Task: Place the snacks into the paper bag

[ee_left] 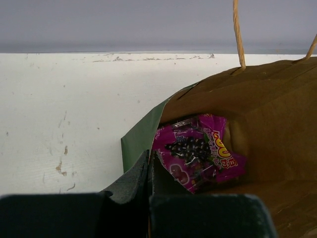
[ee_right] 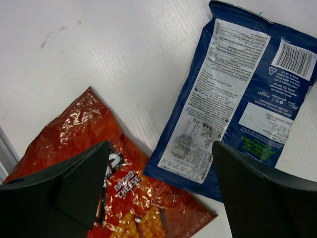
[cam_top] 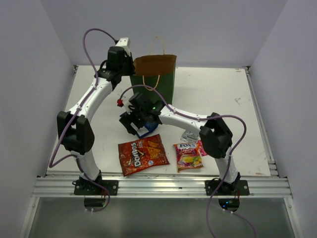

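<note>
The dark green paper bag (cam_top: 159, 84) stands at the back of the table, its brown inside (ee_left: 277, 114) facing the left wrist view. A purple bag (ee_left: 198, 148) lies inside it. My left gripper (ee_left: 149, 171) is shut on the paper bag's left rim (cam_top: 132, 69). My right gripper (ee_right: 161, 168) hovers open and empty above the blue-white bag (ee_right: 237, 94), which overlaps the corner of the red-orange Doritos bag (ee_right: 64, 134). The Doritos bag (cam_top: 142, 154) lies near the front edge. A red-yellow candy packet (cam_top: 188, 156), a pink packet (cam_top: 201, 148) and a silver packet (cam_top: 189, 135) lie partly under the right arm.
A metal rail (cam_top: 158, 186) runs along the table's near edge, with both arm bases bolted to it. White walls close in the table on three sides. Purple cables loop over both arms. A small red piece (cam_top: 119, 102) hangs near the right arm's wrist.
</note>
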Robot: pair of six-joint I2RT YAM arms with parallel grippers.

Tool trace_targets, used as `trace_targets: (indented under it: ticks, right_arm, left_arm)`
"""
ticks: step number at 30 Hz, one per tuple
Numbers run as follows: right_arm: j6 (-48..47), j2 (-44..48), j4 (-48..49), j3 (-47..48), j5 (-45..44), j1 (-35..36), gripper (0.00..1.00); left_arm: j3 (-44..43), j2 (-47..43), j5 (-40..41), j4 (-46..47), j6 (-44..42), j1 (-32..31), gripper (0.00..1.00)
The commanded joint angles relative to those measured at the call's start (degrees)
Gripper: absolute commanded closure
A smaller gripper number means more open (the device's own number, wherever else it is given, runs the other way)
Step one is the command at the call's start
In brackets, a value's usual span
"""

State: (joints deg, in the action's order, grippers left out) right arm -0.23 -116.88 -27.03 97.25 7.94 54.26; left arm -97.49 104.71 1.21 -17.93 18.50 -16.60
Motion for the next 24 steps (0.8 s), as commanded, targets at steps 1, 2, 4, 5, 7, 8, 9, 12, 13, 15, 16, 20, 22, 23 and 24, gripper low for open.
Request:
trace_targets:
  ticks: [1, 2, 4, 5, 7, 8, 9, 12, 13, 15, 16, 20, 22, 23, 24]
  right_arm:
    - [-0.3, -3.6, 3.9, -0.4, -1.8, -0.1, 0.12]
    - [-0.3, -4.2, 4.0, -0.6, -2.1, 0.0, 0.14]
    - [-0.2, -5.8, 4.6, -1.2, -4.1, -0.1, 0.14]
    - [-0.2, -6.1, 4.7, -1.5, -4.8, -0.2, 0.15]
    - [-0.2, -6.5, 5.4, -2.5, -7.1, -0.4, 0.16]
    - [-0.2, -6.7, 5.6, -2.8, -7.8, -0.6, 0.16]
    - [-0.2, -6.8, 5.7, -3.0, -7.8, -0.8, 0.17]
    - [-0.2, -7.4, 5.8, -3.7, -10.8, -1.3, 0.26]
    - [-0.2, -7.7, 5.8, -4.1, -11.5, -1.4, 0.34]
    - [1.7, -7.9, 5.6, -4.3, -12.2, -1.9, 0.52]
    - [1.9, -8.1, 5.3, -4.4, -12.4, -1.9, 0.67]
    - [0.9, -5.0, 2.0, -3.5, -13.5, -2.0, 1.0]
    - [-1.2, -1.2, -0.5, -2.5, -9.6, -1.9, 1.0]
    - [-1.4, 3.5, -3.5, -2.2, -8.1, -1.7, 1.0]
    - [-1.7, 5.9, -5.6, -1.4, -6.5, -1.7, 1.0]
  left_arm:
    - [0.9, -4.0, -0.2, 0.1, 0.0, -0.2, 1.0]
    - [0.9, -4.1, -0.2, 0.1, 0.0, -0.2, 1.0]
    - [1.2, -4.5, -0.2, 0.1, -0.2, -0.1, 1.0]
    - [1.2, -4.6, -0.2, 0.0, -0.3, -0.1, 1.0]
    - [1.3, -4.8, -0.2, 0.0, -0.4, -0.1, 1.0]
    - [1.3, -4.8, -0.3, 0.0, -0.4, -0.1, 1.0]
    - [1.2, -4.9, -0.5, 0.1, -0.4, -0.1, 1.0]
    - [1.1, -4.6, -0.7, 0.4, -0.4, -0.1, 1.0]
    - [1.0, -4.6, -0.8, 0.4, -0.4, -0.1, 1.0]
    - [0.9, -4.5, -0.7, 0.4, -0.3, -0.1, 1.0]
    - [0.8, -4.4, -0.8, 0.4, -0.5, -0.1, 1.0]
    - [0.3, -3.9, -0.9, 0.5, -0.4, -0.1, 1.0]
    - [-0.1, -3.5, -0.9, 0.6, -0.2, -0.1, 1.0]
    - [-0.2, -3.1, -0.9, 0.6, -0.1, -0.1, 1.0]
    - [-0.4, -2.9, -0.9, 0.7, 0.0, -0.1, 1.0]
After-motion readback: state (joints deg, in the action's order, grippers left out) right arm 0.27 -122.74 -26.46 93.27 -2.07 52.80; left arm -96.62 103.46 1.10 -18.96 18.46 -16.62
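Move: The blue snack packet's middle lies about 7 cm ahead of the open right hand, nearly level with it sideways, and some 9 cm below. The red Doritos bag is about 9 cm back and 3 cm to the right, just as low; the paper bag stands some 22 cm ahead and 7 cm right, its middle about hand height. From the left hand, shut on the paper bag's rim, the packet is roughly 16 cm back, 6 cm right and 23 cm below. The right fingers pinch the blue packet by its long left edge close to the near corner, shutting fully from nearly wide open. To get there the hand drops about 8.5 cm, easing a few centimetres right and forward with its left side dipping some 10 degrees; once shut, it starts up by about 1 cm. ##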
